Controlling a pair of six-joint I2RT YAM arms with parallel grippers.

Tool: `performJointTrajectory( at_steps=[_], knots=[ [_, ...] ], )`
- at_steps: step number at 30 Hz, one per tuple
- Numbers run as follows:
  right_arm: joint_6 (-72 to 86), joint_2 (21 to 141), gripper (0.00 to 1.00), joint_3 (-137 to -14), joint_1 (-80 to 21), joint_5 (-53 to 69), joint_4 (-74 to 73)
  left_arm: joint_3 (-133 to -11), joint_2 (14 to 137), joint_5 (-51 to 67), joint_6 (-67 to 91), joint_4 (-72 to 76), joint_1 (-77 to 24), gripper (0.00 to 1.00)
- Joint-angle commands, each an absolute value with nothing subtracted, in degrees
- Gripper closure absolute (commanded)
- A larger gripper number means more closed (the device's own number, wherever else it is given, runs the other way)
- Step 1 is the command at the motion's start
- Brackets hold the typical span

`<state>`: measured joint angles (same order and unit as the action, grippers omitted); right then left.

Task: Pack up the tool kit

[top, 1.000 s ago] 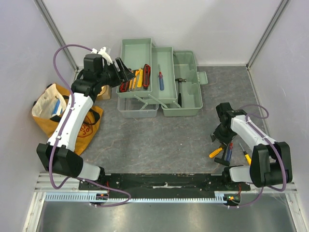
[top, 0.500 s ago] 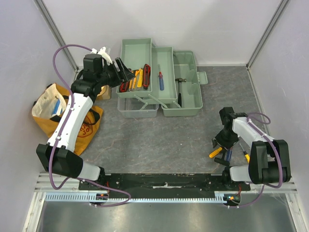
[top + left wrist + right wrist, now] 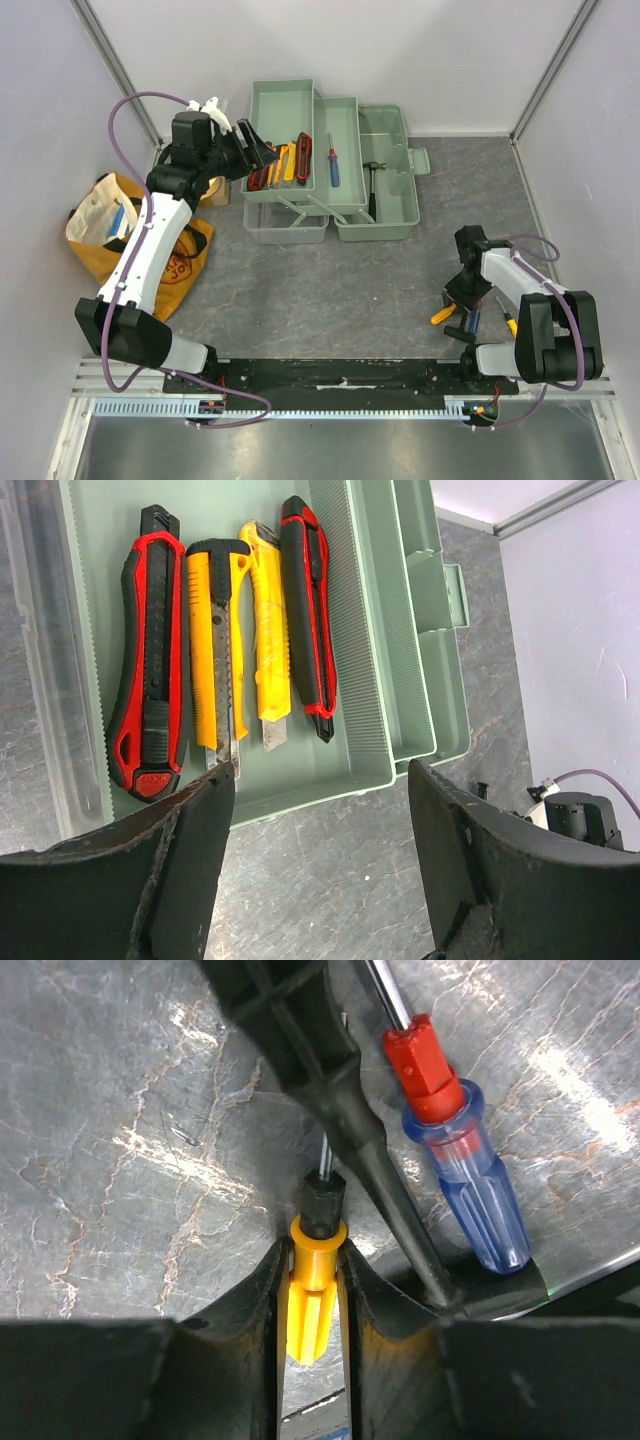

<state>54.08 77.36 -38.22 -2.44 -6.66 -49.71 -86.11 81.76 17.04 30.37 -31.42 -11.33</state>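
Note:
The sage-green toolbox (image 3: 392, 231) stands unfolded at the back, its trays spread out. Several utility knives lie side by side in the left tray (image 3: 372, 630): a red one (image 3: 150, 660), two yellow ones (image 3: 215, 650), another red one (image 3: 308, 610). My left gripper (image 3: 320, 780) hangs open just in front of that tray, also visible from above (image 3: 258, 150). My right gripper (image 3: 313, 1252) is down on the table at the near right, shut on the yellow screwdriver's handle (image 3: 315, 1295). A blue-handled screwdriver (image 3: 468, 1190) lies right beside it.
A screwdriver (image 3: 333, 160) lies in the middle tray and a hammer (image 3: 372, 185) in the main box. A yellow-orange cloth bag (image 3: 100, 240) sits at the left. Another yellow-handled tool (image 3: 511, 322) lies near the right arm. A black mallet lies between the two screwdrivers.
My right gripper has moved down towards the near edge onto the yellow screwdriver and closed on its handle. The left arm has not moved.

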Motion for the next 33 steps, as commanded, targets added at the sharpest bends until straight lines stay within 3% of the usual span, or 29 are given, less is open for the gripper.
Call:
performJointTrajectory(
  at_steps=[1, 4, 9, 17, 28, 33],
  knots=[
    [54.58, 77.78, 0.79, -35.77, -2.37, -5.98, -41.93, -86.05, 80.24, 18.02, 30.67, -29.27, -11.07, 0.25],
    [54.23, 77.43, 1.0, -37.08, -2.64, -6.41, -40.44, -86.13, 79.98, 18.11, 30.67, -29.27, -10.99, 0.25],
    [51.95, 75.5, 1.0, -45.24, -4.04, -8.0, -39.03, -86.22, 79.02, 17.14, 30.32, -29.36, -10.99, 0.25],
    [43.96, 78.48, 1.0, -69.93, -13.69, -10.81, -35.87, -86.22, 77.35, 16.09, 29.8, -29.97, -10.81, 0.25],
    [28.05, 94.81, 1.0, -91.39, -27.33, -2.82, -17.85, -86.4, 75.76, 15.56, 29.27, -30.94, -10.81, 0.25],
    [25.66, 106.33, 1.0, -100.97, -29.79, -1.5, -18.63, -86.66, 75.41, 15.38, 28.74, -31.73, -10.72, 0.25]
  ],
)
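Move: Around the yellow screwdriver's upper handle, the right fingers are poised near table level; the black mallet lies some 4 cm right, its handle across the shank. From this hand the middle tray is about 32 cm ahead, 26 left and 9 higher, with its blue-red screwdriver 30 ahead and 27 left; the claw hammer is 26 ahead and 18 left. From the left hand, the yellow screwdriver lies roughly 27 cm back, 42 right and 30 below. Pinching the yellow handle first, the right hand lifts the screwdriver off the table, sweeping forward and up, then increasingly left, nearly 30 cm forward and some 25 each up and left, to over the middle tray. It swings from pointing down to forward-left, about 30 degrees below level. The left hand, still open, eases up and back about 3 cm. ##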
